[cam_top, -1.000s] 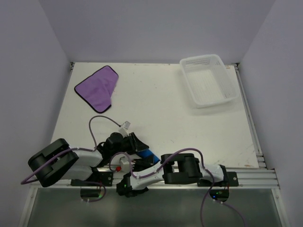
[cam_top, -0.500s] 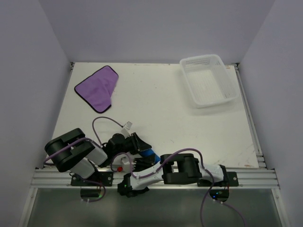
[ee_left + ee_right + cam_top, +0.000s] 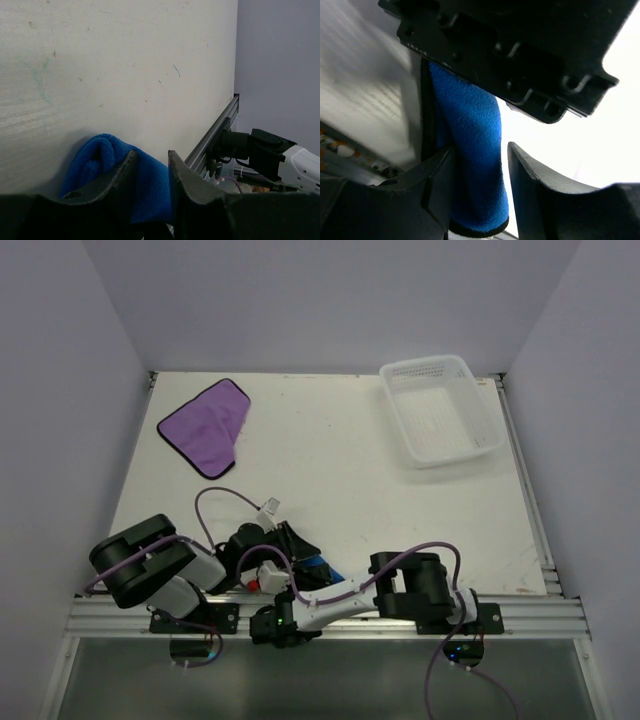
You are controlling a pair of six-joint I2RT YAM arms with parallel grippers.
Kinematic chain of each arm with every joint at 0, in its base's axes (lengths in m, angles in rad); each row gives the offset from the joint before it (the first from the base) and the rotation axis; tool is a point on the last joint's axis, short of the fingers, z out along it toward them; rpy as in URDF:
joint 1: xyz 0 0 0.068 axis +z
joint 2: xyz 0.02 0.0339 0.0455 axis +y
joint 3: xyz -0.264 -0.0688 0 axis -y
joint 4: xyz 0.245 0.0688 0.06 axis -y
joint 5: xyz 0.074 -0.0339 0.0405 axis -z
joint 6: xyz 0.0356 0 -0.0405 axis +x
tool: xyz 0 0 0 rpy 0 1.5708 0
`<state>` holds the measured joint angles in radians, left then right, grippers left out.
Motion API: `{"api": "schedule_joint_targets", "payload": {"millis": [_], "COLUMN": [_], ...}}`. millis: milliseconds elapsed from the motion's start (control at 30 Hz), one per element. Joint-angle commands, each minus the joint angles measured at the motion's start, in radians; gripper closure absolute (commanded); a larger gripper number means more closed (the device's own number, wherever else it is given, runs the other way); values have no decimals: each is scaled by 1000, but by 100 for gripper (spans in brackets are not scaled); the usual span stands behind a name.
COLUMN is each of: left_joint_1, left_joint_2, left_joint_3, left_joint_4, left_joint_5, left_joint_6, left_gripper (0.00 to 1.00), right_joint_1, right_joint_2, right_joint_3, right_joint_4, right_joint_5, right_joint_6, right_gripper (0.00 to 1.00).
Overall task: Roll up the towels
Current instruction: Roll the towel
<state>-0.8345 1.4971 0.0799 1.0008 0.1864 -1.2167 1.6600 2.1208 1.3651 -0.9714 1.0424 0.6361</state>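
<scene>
The blue towel (image 3: 319, 567) is a rolled bundle at the table's near edge, between the two arms. My left gripper (image 3: 304, 551) is shut on it. In the left wrist view the roll (image 3: 97, 159) fills the gap between the dark fingers (image 3: 176, 172) of the left gripper (image 3: 150, 160). My right gripper (image 3: 303, 587) reaches in from below. In the right wrist view it (image 3: 481, 150) stands open around the roll (image 3: 472, 145), with one finger against the cloth and a gap at the other. The purple towel (image 3: 206, 425) lies loosely folded at the far left.
A white perforated basket (image 3: 441, 412) stands at the far right of the table. The aluminium rail (image 3: 520, 612) with both arm bases runs along the near edge. Purple cables (image 3: 215, 502) loop over the left arm. Walls enclose the table on three sides.
The right gripper's jaws have parted from the blue roll and its elbow has shifted to the right. The left arm's elbow has lifted, and its gripper still clamps the towel.
</scene>
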Motion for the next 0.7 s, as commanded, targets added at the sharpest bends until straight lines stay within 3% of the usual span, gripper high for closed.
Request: {"api": "schedule_joint_targets", "payload": {"millis": [0,233,567,667], "left_joint_1": [-15,-15,-15,-15], "left_joint_2": [-1,-32,-51,-52], "left_joint_3": [-105,-89,-55,-54], "left_joint_4": [-177,-231,-274,-281], "left_joint_5": [-28,-47,-64,-65], "left_joint_6": [26,43,59,60], "left_gripper": [64,63,63,63], "right_joint_1": [0,1,-5,-37], "right_joint_2": [-74,-192,-490,-577], "right_joint_3": [-33,-109,-250,-308], "right_joint_4": [94,175,336,422], "right_joint_5": [-51,-148,-289,-402], "right_joint_6": [13,13,-24,-20], "right_gripper": [51,49,48,48]}}
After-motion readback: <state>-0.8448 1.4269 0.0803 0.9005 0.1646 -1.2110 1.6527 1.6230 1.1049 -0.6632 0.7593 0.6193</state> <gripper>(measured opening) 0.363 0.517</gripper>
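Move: The rolled blue towel lies right at the right hand: its middle is about 1 cm ahead, 3 cm to the left and 2 cm lower, and the open fingers straddle the near-right part. The left gripper's finger tips, on the roll's other end, are some 4 cm ahead and 6 cm left of the right hand; the front table edge runs about 5 cm behind it and 3 cm below. From the left hand, the towel's middle lies some 3 cm back, 4 cm right and 2 cm down. Draw the right gripper off the roll with its fingers kept open: ease it straight back a little first, then lift it briskly while still backing, ending about 5.5 cm higher and 3.5 cm back. As it clears the towel, roll its left side up some 30 degrees and tip the fingers further down. Leave the left fingers where they are, around the roll's far end. ##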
